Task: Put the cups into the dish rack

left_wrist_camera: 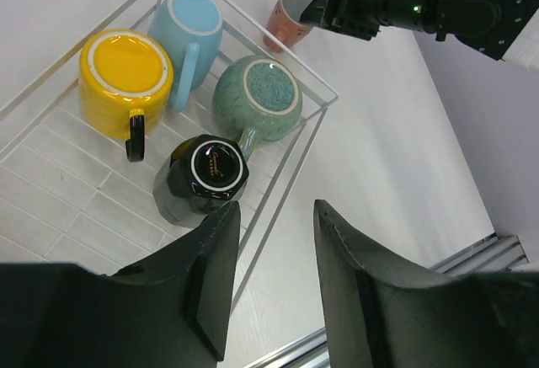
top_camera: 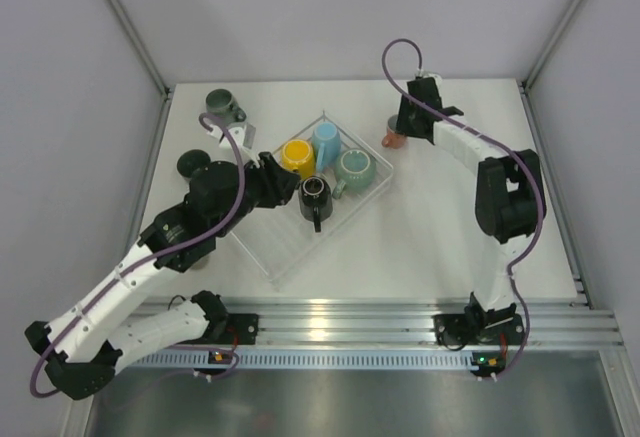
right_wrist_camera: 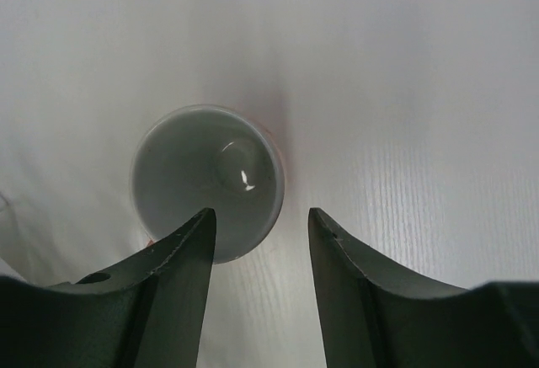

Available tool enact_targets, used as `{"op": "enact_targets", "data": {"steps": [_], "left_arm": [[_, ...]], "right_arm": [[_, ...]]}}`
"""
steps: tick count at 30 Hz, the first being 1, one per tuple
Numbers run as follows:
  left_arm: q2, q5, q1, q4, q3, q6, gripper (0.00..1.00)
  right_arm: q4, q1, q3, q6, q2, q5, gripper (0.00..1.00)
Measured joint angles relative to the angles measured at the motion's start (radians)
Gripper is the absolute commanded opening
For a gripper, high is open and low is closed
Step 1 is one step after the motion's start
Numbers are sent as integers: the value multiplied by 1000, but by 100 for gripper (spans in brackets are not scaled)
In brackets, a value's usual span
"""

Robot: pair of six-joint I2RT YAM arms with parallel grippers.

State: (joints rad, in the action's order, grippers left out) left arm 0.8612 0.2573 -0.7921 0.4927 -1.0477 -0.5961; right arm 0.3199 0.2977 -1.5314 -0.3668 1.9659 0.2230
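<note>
The clear dish rack [top_camera: 285, 252] lies mid-table and holds upside-down cups: yellow [top_camera: 297, 156], light blue [top_camera: 326, 139], teal-green [top_camera: 355, 167] and black [top_camera: 314, 195]. In the left wrist view the yellow [left_wrist_camera: 125, 73], blue [left_wrist_camera: 187, 31], teal-green [left_wrist_camera: 257, 97] and black [left_wrist_camera: 202, 178] cups sit in the rack [left_wrist_camera: 50, 195]. My left gripper [left_wrist_camera: 278, 208] hovers open and empty beside the black cup, over the rack's wall. The salmon pink cup [right_wrist_camera: 206, 174] stands upright on the table right of the rack. My right gripper [right_wrist_camera: 261, 214] is open just above it, its left finger over the rim.
A dark grey-green mug [top_camera: 223, 107] stands at the far left corner of the table. A dark round thing [top_camera: 193, 165] sits left of the left arm. The right arm [left_wrist_camera: 404, 2] reaches over the salmon cup [left_wrist_camera: 286, 16]. Grey walls enclose the table.
</note>
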Motion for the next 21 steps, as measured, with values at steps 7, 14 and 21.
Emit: {"op": "enact_targets", "data": {"steps": [7,14,21], "left_arm": [[-1,14,0,3,-13,2,46],[24,13,0,7,-19,2,46],[77,-16,0,11,-45,0,46]], "right_arm": [[2,0,-15,7,42,-16,36],[-3,-6,-15,27,42,-45,19],[-42,-26,10,60,36,-86,0]]}}
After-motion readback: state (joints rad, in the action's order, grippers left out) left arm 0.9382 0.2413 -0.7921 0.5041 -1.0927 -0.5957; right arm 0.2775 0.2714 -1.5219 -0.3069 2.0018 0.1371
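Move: The pink cup stands just off the right fingertips: its middle is some 3 cm to the left, about 2 cm ahead and 6 cm below, with its right-hand rim lying between the open fingers. Nearest in the rack, the green cup is roughly 9 cm back and 13 cm left of that hand, and the blue cup about 3 cm back and 21 cm left, both some 5 cm lower. From the left hand the pink cup lies about 30 cm ahead, 22 cm right and 26 cm below. The pink cup's right-hand wall is taken between the right fingers: the hand sinks about 1.5 cm further over the rim, then all but stays in place while the fingers close from half open to nearly shut. They pinch the wall at the rim, left finger inside and right finger outside, as the wrist turns slightly counter-clockwise. ##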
